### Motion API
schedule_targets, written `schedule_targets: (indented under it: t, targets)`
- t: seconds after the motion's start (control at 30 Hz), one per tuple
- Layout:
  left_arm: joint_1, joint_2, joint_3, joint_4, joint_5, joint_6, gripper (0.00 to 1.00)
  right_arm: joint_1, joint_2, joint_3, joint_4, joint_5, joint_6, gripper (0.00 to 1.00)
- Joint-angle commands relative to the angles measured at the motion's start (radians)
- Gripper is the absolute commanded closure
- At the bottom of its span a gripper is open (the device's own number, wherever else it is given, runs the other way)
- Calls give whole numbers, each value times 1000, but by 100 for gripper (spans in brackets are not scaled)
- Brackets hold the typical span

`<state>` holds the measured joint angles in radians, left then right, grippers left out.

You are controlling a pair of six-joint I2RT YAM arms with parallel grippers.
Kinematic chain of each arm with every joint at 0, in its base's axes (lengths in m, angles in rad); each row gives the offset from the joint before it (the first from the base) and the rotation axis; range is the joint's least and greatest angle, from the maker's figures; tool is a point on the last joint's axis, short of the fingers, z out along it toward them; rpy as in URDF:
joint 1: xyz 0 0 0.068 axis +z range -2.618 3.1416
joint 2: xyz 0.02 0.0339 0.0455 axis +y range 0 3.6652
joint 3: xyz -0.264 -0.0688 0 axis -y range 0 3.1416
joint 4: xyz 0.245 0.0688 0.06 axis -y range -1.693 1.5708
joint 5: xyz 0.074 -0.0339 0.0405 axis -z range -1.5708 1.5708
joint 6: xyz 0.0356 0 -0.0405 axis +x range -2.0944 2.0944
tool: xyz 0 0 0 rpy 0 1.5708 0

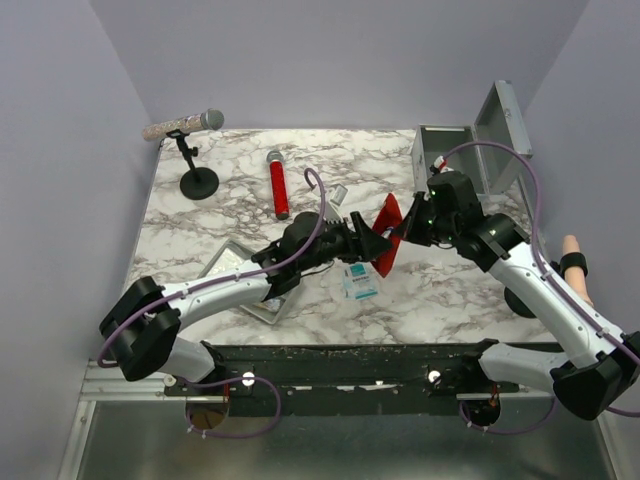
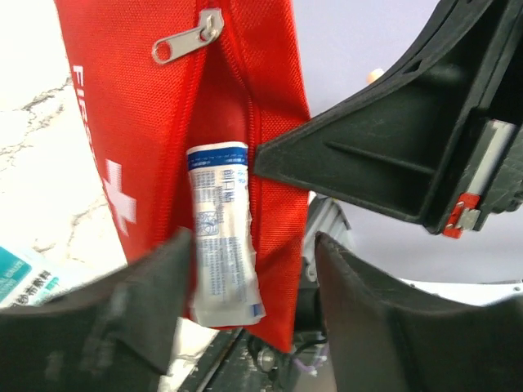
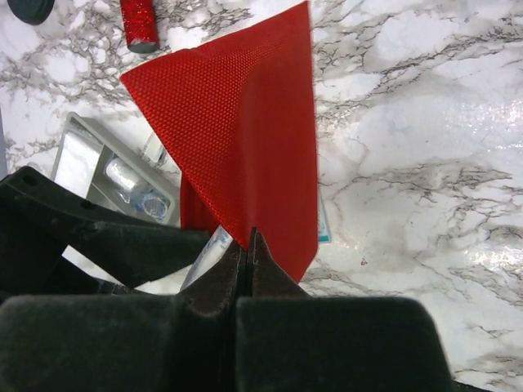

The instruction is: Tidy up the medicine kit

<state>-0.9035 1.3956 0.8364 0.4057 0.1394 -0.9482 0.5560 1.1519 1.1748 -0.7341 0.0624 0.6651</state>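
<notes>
The medicine kit, a grey metal box with its lid raised, stands at the back right. My right gripper is shut on the edge of a red first-aid pouch and holds it up above the table's middle; the right wrist view shows the jaws pinching the fabric. My left gripper is open beside the pouch. In the left wrist view a white sachet sticks out of the pouch's zip opening, between my spread fingers, close to the left finger.
A shallow grey tray with a small bottle lies under my left arm. A teal-and-white packet lies below the pouch. A red tube, a small silver item and a microphone on a stand are at the back. A peach-coloured microphone on a stand shows at the right edge.
</notes>
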Motion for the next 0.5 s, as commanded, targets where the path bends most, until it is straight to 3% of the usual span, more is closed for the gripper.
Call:
schedule_targets:
  t: [0.0,0.1,0.23,0.47]
  targets:
    - [-5,-29,62,-57,-7,57,22,-4,-29,14,-13,19,-10,99]
    - [-6,-64,101,-122,-32,94,14,-4,-37,9,-19,43,-24,99]
    - [-5,-133,116,-195,-84,135,12,-5,-44,-7,-25,86,-41,99]
    - [0,-256,-2,-286,-208,163,12,-8,-63,-52,-24,116,-67,99]
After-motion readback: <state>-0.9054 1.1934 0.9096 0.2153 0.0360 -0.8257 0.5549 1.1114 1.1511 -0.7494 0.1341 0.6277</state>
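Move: The white sachet stands in the mouth of the red first aid pouch, about 2 cm right of the left gripper and 1 cm ahead; the pouch's middle is roughly 4 cm right, 1 cm ahead and a little lower. From it, the right gripper pinching its panel has that middle some 3 cm left, 1 cm ahead and 3 cm below. On the table, some 17 cm under the left gripper, the blue-white packet lies about 7 cm back and 2 cm left, the grey tray 32 cm left and 8 cm back. Finish spreading the left fingers, already partly open, to leave the white sachet in the pouch, then lift the left gripper clear of its mouth: up about 7 cm, veering left by 3 to 4 cm as it speeds up, the fingers tipping up by some 10 degrees. Keep the right gripper shut on the pouch panel and let it ease left about 2 cm. ##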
